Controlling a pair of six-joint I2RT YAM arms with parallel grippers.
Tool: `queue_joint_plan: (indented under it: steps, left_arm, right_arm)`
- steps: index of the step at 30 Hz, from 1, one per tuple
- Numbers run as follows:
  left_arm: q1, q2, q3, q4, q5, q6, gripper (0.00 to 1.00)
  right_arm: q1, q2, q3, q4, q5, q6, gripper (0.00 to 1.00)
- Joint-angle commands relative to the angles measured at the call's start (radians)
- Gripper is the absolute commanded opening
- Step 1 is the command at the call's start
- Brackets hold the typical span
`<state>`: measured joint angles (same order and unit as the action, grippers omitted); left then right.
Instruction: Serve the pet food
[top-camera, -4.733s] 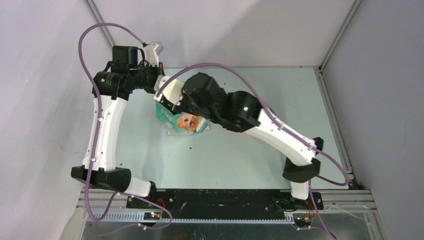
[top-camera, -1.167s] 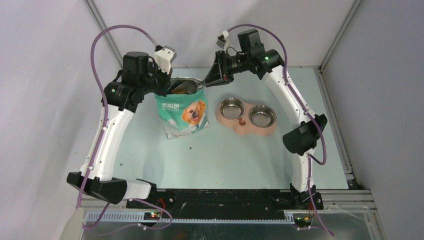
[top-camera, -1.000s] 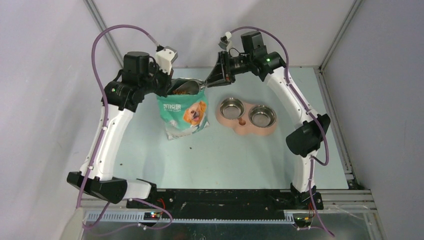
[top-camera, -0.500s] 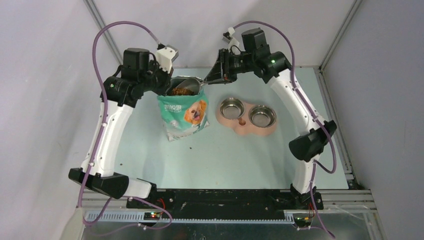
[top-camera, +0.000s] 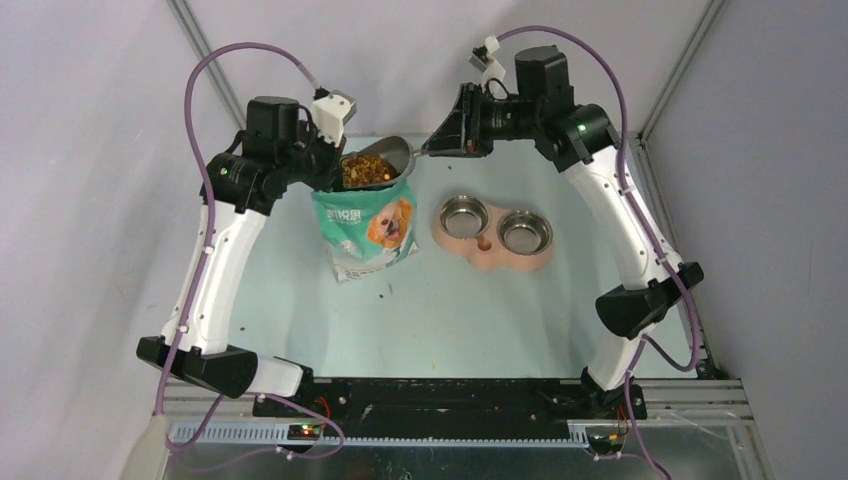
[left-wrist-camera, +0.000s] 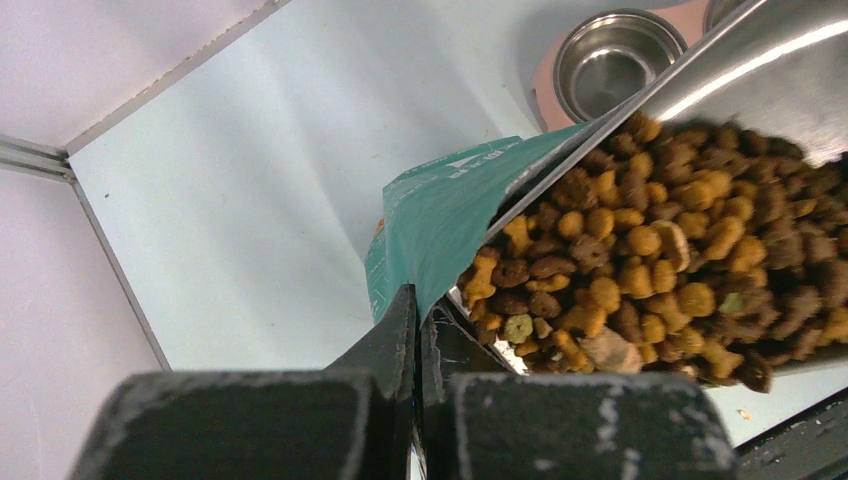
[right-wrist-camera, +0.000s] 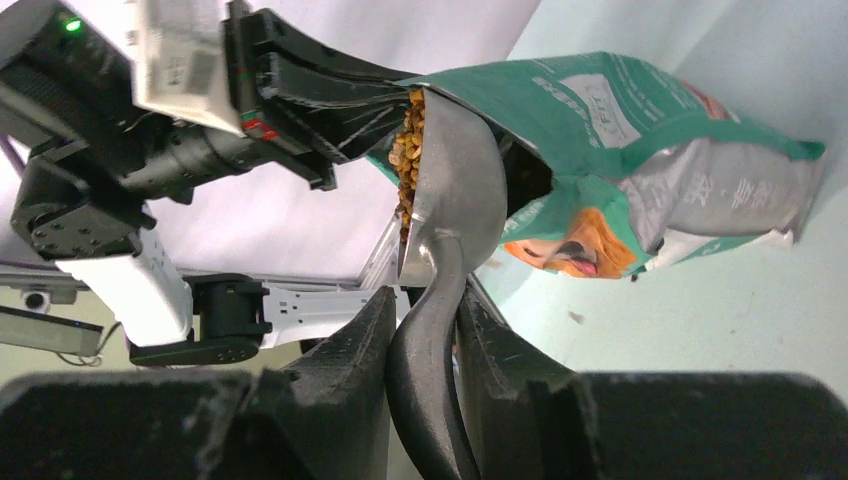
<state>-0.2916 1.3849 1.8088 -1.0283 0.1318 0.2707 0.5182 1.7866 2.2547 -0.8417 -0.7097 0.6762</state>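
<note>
The pet food (top-camera: 362, 169) is a heap of brown kibble filling a grey metal scoop (top-camera: 392, 152), held just above the open mouth of the teal bag (top-camera: 365, 228). My right gripper (top-camera: 436, 150) is shut on the scoop's handle. In the right wrist view the handle (right-wrist-camera: 430, 330) sits pinched between both fingers, with the kibble (right-wrist-camera: 407, 150) at the scoop's (right-wrist-camera: 460, 190) far edge. My left gripper (top-camera: 327, 172) is shut on the bag's top rim. The left wrist view shows its tips (left-wrist-camera: 418, 312) clamped on the teal foil (left-wrist-camera: 450, 215), beside the kibble (left-wrist-camera: 650, 260).
A pink feeder (top-camera: 487, 259) with two steel bowls lies right of the bag; one bowl's rim (left-wrist-camera: 562, 65) shows in the left wrist view. A small recess shows between the bowls (top-camera: 484, 243). A few stray pellets (top-camera: 386, 292) lie on the table before the bag.
The scoop has come up out of the bag, loaded with kibble, as the right arm rose and drew back to the right. The left gripper keeps its hold on the bag's rim.
</note>
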Motion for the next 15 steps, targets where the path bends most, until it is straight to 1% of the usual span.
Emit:
queue_joint_plan:
  steps: [1, 6, 10, 12, 15]
  left_arm:
    - [-0.003, -0.035, 0.064, 0.041, -0.014, 0.011, 0.0]
    - [-0.003, -0.018, 0.075, 0.036, -0.029, 0.02, 0.0]
    - [-0.003, -0.009, 0.074, 0.036, -0.036, 0.043, 0.0]
    - [-0.003, -0.006, 0.072, 0.037, -0.044, 0.056, 0.0]
    - [-0.003, -0.004, 0.072, 0.04, -0.052, 0.063, 0.0]
  right_arm:
    - [-0.029, 0.036, -0.037, 0.088, -0.082, 0.08, 0.0]
    - [-0.066, 0.085, -0.091, 0.141, -0.149, 0.151, 0.0]
    - [-0.093, 0.107, -0.153, 0.249, -0.28, 0.235, 0.0]
    - [-0.102, 0.112, -0.162, 0.299, -0.346, 0.27, 0.0]
    - [-0.118, 0.109, -0.137, 0.344, -0.37, 0.296, 0.0]
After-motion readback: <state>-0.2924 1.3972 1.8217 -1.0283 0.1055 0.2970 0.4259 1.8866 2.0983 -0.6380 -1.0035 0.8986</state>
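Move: The right gripper holds the loaded scoop by its handle. The bag's open mouth, where the scoop is headed, is about 12 cm to this hand's left, 4 cm farther out and some 8 cm below; the left gripper at the rim is about 19 cm left, 2 cm farther out and 8 cm lower. The pink double bowl sits roughly 12 cm right, 3 cm farther out and 40 cm down. From the left hand, the mouth lies about 7 cm right, 2 cm ahead, nearly level. Lower the right gripper about 4 cm while reaching some 3 cm forward, settling the loaded scoop down into the bag's mouth, quickly at first and then easing off. Keep the handle pinched and roll the wrist some 20 degrees, so the scoop's far edge tips down. With the left gripper, stay shut on the bag's rim and hold it nearly still. ##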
